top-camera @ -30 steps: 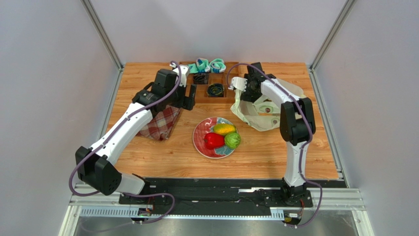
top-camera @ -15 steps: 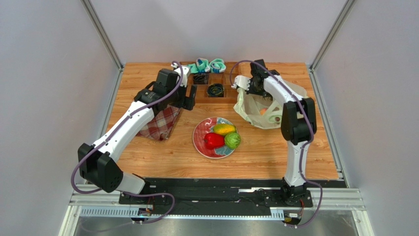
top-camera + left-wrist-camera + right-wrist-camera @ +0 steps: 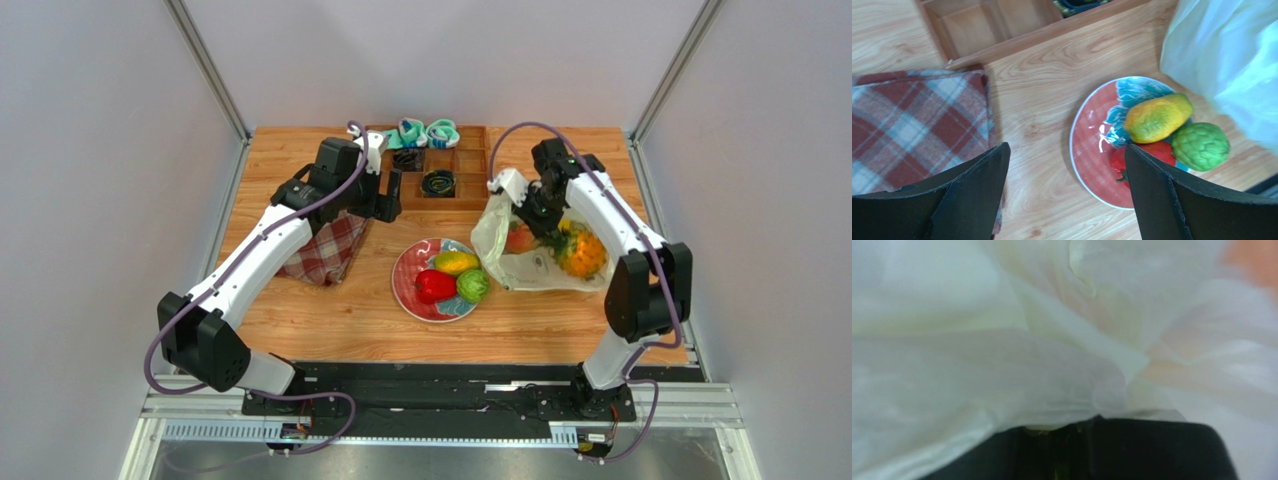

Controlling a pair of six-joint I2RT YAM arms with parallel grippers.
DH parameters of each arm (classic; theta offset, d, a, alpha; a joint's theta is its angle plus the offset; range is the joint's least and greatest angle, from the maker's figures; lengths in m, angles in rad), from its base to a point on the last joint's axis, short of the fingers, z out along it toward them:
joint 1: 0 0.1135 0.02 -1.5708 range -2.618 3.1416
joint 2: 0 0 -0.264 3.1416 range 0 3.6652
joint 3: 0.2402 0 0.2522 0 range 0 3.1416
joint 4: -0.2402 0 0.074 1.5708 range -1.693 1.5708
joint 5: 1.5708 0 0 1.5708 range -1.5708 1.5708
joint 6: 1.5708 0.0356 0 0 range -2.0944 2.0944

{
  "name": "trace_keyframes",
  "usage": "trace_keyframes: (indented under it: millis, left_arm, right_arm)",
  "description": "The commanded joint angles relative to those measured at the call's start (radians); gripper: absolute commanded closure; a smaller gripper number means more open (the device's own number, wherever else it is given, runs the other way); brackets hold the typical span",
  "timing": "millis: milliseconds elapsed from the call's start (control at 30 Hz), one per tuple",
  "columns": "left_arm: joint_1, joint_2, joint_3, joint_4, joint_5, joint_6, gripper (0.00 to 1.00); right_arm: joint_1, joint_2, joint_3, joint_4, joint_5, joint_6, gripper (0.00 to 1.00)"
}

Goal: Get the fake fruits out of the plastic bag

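Note:
The plastic bag (image 3: 520, 268) lies right of the plate (image 3: 408, 287); it fills the right wrist view (image 3: 1002, 340). A pineapple (image 3: 584, 254) and a reddish fruit (image 3: 518, 238) show at the bag. My right gripper (image 3: 538, 213) is at the bag's top, and its fingers (image 3: 1087, 422) look shut on bag film. On the plate lie a yellow mango (image 3: 456, 262), a red pepper (image 3: 433, 287) and a green round piece (image 3: 473, 286); all three also show in the left wrist view, mango (image 3: 1157, 117). My left gripper (image 3: 388, 193) is open and empty above the table left of the plate (image 3: 1066, 150).
A red-and-white plaid cloth (image 3: 328, 250) lies under the left arm. A wooden compartment tray (image 3: 468, 160) stands at the back with teal-and-white rolled socks (image 3: 425, 131) and dark items. Metal posts and grey walls bound both sides.
My right gripper moved right and toward the front with the bag, which shifted and spread. The pineapple and a reddish fruit now show. The left arm barely moved.

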Motion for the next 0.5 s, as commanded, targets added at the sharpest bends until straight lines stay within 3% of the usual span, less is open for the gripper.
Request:
trace_keyframes:
  millis: [0, 100, 133, 167, 267, 433, 467]
  left_arm:
    - [0.006, 0.004, 0.044, 0.036, 0.222, -0.027, 0.06]
    - [0.004, 0.010, 0.022, 0.074, 0.441, -0.054, 0.06]
    - [-0.002, 0.010, 0.007, 0.085, 0.468, -0.064, 0.06]
    - [-0.005, 0.010, 0.002, 0.098, 0.485, -0.074, 0.06]
    - [-0.010, 0.018, -0.004, 0.105, 0.482, -0.076, 0.07]
    - [-0.010, 0.033, 0.034, 0.085, 0.430, -0.059, 0.07]
    - [-0.010, 0.035, 0.036, 0.083, 0.429, -0.056, 0.07]
  right_arm:
    - [-0.024, 0.039, -0.101, -0.052, -0.052, 0.175, 0.88]
    - [-0.024, 0.010, -0.095, -0.041, -0.073, 0.217, 0.86]
    - [-0.024, 0.001, -0.092, -0.041, -0.081, 0.227, 0.83]
    - [-0.024, -0.017, -0.092, -0.042, -0.086, 0.231, 0.71]
    - [-0.019, -0.031, -0.130, -0.038, -0.040, 0.232, 0.57]
    - [-0.019, -0.114, -0.281, 0.000, -0.012, 0.180, 0.46]
    - [-0.019, -0.134, -0.309, 0.019, -0.012, 0.178, 0.39]
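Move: My right fingers are shut on a fold of the plastic bag. The pineapple lies inside the bag about 8 cm to their right, roughly level fore and aft and 8 cm below. The peach is some 4 cm to their left, 3 cm ahead and 9 cm down. Past the bag's left edge the plate's centre lies about 21 cm left and 4 cm back, 13 cm below. From my left hand the pineapple is about 38 cm right, 2 cm back and 16 cm below. I drag the pinched bag back towards my base and down with my right hand, about 5 cm back and 6 cm down, tipping my fingertips back some 15 degrees. Then I ease up 2 cm and open the fingers halfway to free the plastic. Meanwhile my empty, open left hand swings about 6 cm right and some 4 cm back, towards the bag, turning clockwise. ##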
